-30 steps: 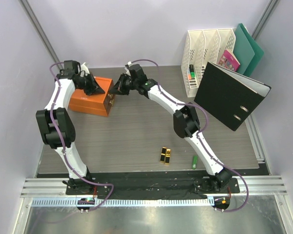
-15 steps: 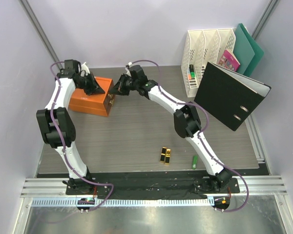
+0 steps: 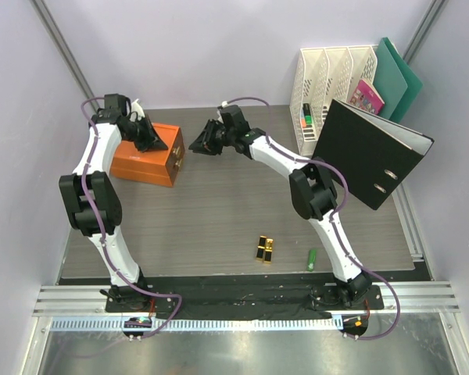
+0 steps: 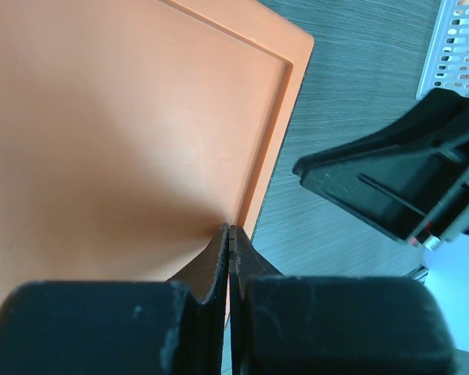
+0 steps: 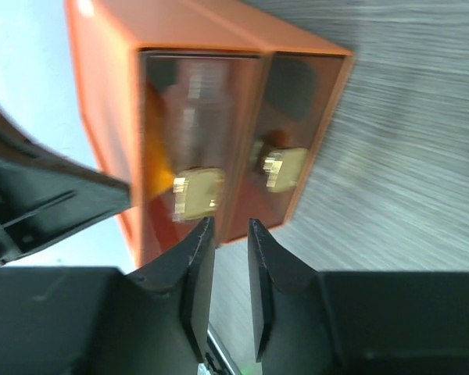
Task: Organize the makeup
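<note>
Two black-gold lipsticks [image 3: 264, 248] lie side by side near the table's front edge. A small green tube [image 3: 312, 258] lies to their right. The orange box [image 3: 141, 166] stands at the back left, its two drawers facing right. Both drawers have gold knobs [image 5: 197, 194], and an orange-yellow shape [image 5: 158, 168] shows through one tinted front. My left gripper [image 4: 230, 230] is shut, with its tips resting on the box's lid near the right edge. My right gripper [image 5: 229, 226] hangs just off the drawer fronts, open a little, with nothing between its fingers.
A white file rack [image 3: 328, 86] stands at the back right with a green item [image 3: 306, 117] in one slot. A pink booklet [image 3: 366, 95] and green folders [image 3: 397, 74] stand in its right-hand side. A black binder [image 3: 371, 152] leans in front of the rack.
My right gripper has drawn back to the right, away from the box's drawer front, and its jaws have parted. The left gripper stays on the lid.
</note>
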You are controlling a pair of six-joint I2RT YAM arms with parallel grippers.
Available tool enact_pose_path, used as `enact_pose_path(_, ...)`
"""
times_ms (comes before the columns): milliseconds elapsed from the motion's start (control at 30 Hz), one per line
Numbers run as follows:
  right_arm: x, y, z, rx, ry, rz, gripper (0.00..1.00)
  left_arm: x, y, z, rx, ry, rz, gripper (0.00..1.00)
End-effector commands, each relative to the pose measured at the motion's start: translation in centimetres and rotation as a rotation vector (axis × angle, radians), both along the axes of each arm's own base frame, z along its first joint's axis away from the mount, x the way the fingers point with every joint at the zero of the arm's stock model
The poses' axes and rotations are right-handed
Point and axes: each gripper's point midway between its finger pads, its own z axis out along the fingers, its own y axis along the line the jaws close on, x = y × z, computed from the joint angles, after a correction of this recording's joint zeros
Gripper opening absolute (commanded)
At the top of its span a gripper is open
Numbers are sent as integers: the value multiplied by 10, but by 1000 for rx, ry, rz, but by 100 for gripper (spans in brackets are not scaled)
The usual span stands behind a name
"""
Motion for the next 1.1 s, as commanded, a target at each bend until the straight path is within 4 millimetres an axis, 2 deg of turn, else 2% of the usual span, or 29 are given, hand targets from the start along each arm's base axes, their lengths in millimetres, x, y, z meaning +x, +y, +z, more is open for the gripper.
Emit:
enact_pose_path(0, -13, -1, 2, -19, 16, 18, 30, -95, 26, -111, 220, 504, -48, 0)
enact_pose_path(33, -17, 0, -14, -41, 46, 28, 34, -96, 26, -111, 220, 506, -48, 0)
enact_pose_path(100, -20, 5, -23, -56, 51, 40, 40, -97, 26, -111, 220, 505, -51, 0)
enact_pose_path(133, -26, 10, -30, -72, 67, 53, 47, -99, 26, -112, 220, 510, -53, 0)
enact_pose_path(200, -25, 17, -36, -80, 68, 62, 55, -99, 25, -112, 219, 510, -53, 0)
enact_pose_path(300, -26, 28, -46, -96, 81, 65, 61, -100, 25, -112, 214, 507, -52, 0)
enact_pose_path(433, -17, 34, -51, -96, 87, 38, 61, -100, 24, -112, 212, 507, -50, 0)
enact_pose_path(467, -14, 33, -58, -104, 91, 27, 61, -101, 24, -113, 210, 513, -49, 0)
enact_pose_path(700, -5, 33, -72, -124, 97, -18, 61, -103, 23, -114, 206, 515, -50, 0)
enact_pose_path(867, -1, 39, -62, -88, 87, -17, 60, -105, 23, -116, 207, 520, -55, 0)
enact_pose_path(1000, 2, 41, -47, -57, 61, -11, 59, -105, 23, -117, 207, 525, -56, 0)
enact_pose_path(1067, 4, 38, -47, -62, 58, -29, 59, -105, 23, -117, 207, 525, -56, 0)
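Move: The lower drawer's gold handle lies about 5 cm to the right hand's left, 1 cm back and roughly 9 cm below it. The upper drawer's handle sits directly above that one, about 3 cm below the hand, 5 cm left and 1 cm back. The orange box's middle is some 15 cm left, 1 cm back and 7 cm down. From the left hand the lower handle is about 4 cm right, 2 cm back and 9 cm below. The lower drawer's handle is what the right hand goes for: it sinks about 9 cm past the closed upper drawer, first easing back nearly 3 cm, then closing in some 3 cm to the left. Its fingers spread to about twice their gap and the wrist tips roughly 10 degrees further down, ending with one finger above and one below the handle, not yet gripping. The left hand keeps its shut fingertips on the box top. ##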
